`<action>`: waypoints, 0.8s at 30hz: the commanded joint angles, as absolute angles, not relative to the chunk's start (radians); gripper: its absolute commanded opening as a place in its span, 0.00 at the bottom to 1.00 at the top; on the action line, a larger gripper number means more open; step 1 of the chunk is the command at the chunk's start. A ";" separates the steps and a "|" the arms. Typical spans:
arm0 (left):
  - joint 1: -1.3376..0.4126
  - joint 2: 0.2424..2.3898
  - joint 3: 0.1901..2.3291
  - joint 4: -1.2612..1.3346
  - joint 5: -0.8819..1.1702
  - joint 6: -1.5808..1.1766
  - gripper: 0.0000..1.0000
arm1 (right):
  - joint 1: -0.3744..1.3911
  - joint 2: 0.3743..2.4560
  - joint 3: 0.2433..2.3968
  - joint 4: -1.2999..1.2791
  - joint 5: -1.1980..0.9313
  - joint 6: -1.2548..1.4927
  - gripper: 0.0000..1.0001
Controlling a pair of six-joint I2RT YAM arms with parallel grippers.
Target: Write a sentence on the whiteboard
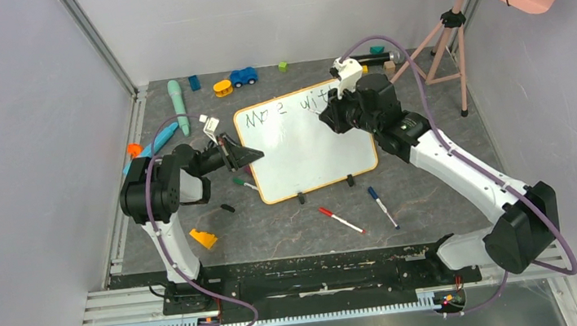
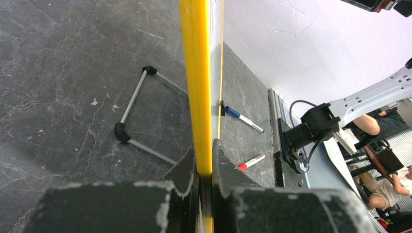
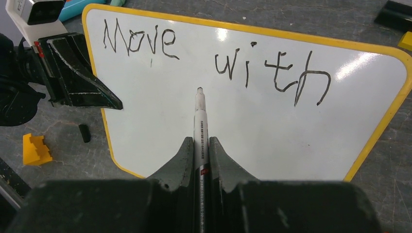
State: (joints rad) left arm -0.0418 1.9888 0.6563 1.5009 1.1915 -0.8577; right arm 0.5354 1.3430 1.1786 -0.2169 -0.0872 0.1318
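Observation:
The whiteboard [image 1: 305,153] with its orange-yellow frame stands tilted on the mat. It fills the right wrist view [image 3: 272,126]. The sentence [image 3: 214,63] reads "Move with" in dark marker along the top row; it also shows in the top view [image 1: 295,106]. My left gripper [image 1: 253,155] is shut on the board's left frame edge [image 2: 197,97]. My right gripper [image 3: 200,145] is shut on a white marker [image 3: 199,116], its dark tip over the bare white area below the gap between the two words. In the top view the right gripper [image 1: 329,116] is over the board's upper right.
A red-capped pen [image 1: 341,220] and a blue-capped pen [image 1: 382,206] lie on the mat in front of the board. A green-capped pen [image 1: 243,184] lies at its left. An orange block [image 1: 204,238], toys along the back and a pink tripod [image 1: 444,47] surround the area.

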 commanded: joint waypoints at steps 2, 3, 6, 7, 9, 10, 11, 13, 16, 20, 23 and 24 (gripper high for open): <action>-0.040 2.026 0.669 1.557 1.157 -0.619 0.02 | 0.569 1.378 1.201 -0.167 0.022 0.214 0.00; -0.039 2.027 0.668 1.557 1.158 -0.618 0.02 | 0.581 1.397 1.230 -0.198 0.049 0.223 0.00; -0.039 2.029 0.667 1.557 1.157 -0.617 0.02 | 0.607 1.461 1.344 -0.300 0.063 0.219 0.00; -0.039 2.031 0.669 1.557 1.155 -0.618 0.02 | 0.613 1.471 1.365 -0.318 0.042 0.202 0.00; -0.040 2.036 0.670 1.557 1.155 -0.622 0.02 | 0.618 1.479 1.383 -0.330 0.016 0.189 0.00; -0.039 2.040 0.673 1.557 1.156 -0.623 0.02 | 0.617 1.479 1.384 -0.322 0.003 0.168 0.00; -0.039 2.044 0.676 1.557 1.156 -0.629 0.02 | 0.618 1.484 1.387 -0.322 -0.033 0.157 0.00; -0.039 2.044 0.685 1.557 1.152 -0.640 0.02 | 0.618 1.514 1.427 -0.349 -0.061 0.144 0.00; -0.038 2.024 0.670 1.557 1.106 -0.661 0.02 | 0.629 1.553 1.474 -0.380 -0.073 0.146 0.00; -0.039 2.024 0.666 1.557 1.077 -0.677 0.02 | 0.663 1.569 1.480 -0.365 -0.066 0.107 0.00; -0.040 2.037 0.676 1.557 1.071 -0.696 0.02 | 0.684 1.552 1.437 -0.315 -0.072 0.079 0.00; -0.038 2.038 0.680 1.557 1.063 -0.704 0.02 | 0.695 1.548 1.424 -0.305 -0.067 0.070 0.00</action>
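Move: The marker held in the right hand is bound for the blank area under "Move", roughly 12 cm left of that hand, 4 cm ahead and 5 cm lower. "Move" sits about 13 cm left and 6 cm ahead, "with" some 6 cm straight ahead, both around 3 cm lower. The left hand, pinching the whiteboard's left edge, has that blank area about 4 cm to its right, 6 cm ahead and 5 cm above. Leftward across the whiteboard, below the written words, the right hand carries the marker about 6.5 cm from beneath "with" towards the blank area under "Move". It dips some 1.5 cm early on, then comes back up, the wrist tipping down and swinging slightly counter-clockwise, about 5 degrees each. The fingers keep their grip; the left hand goes on holding the board's left edge still. ##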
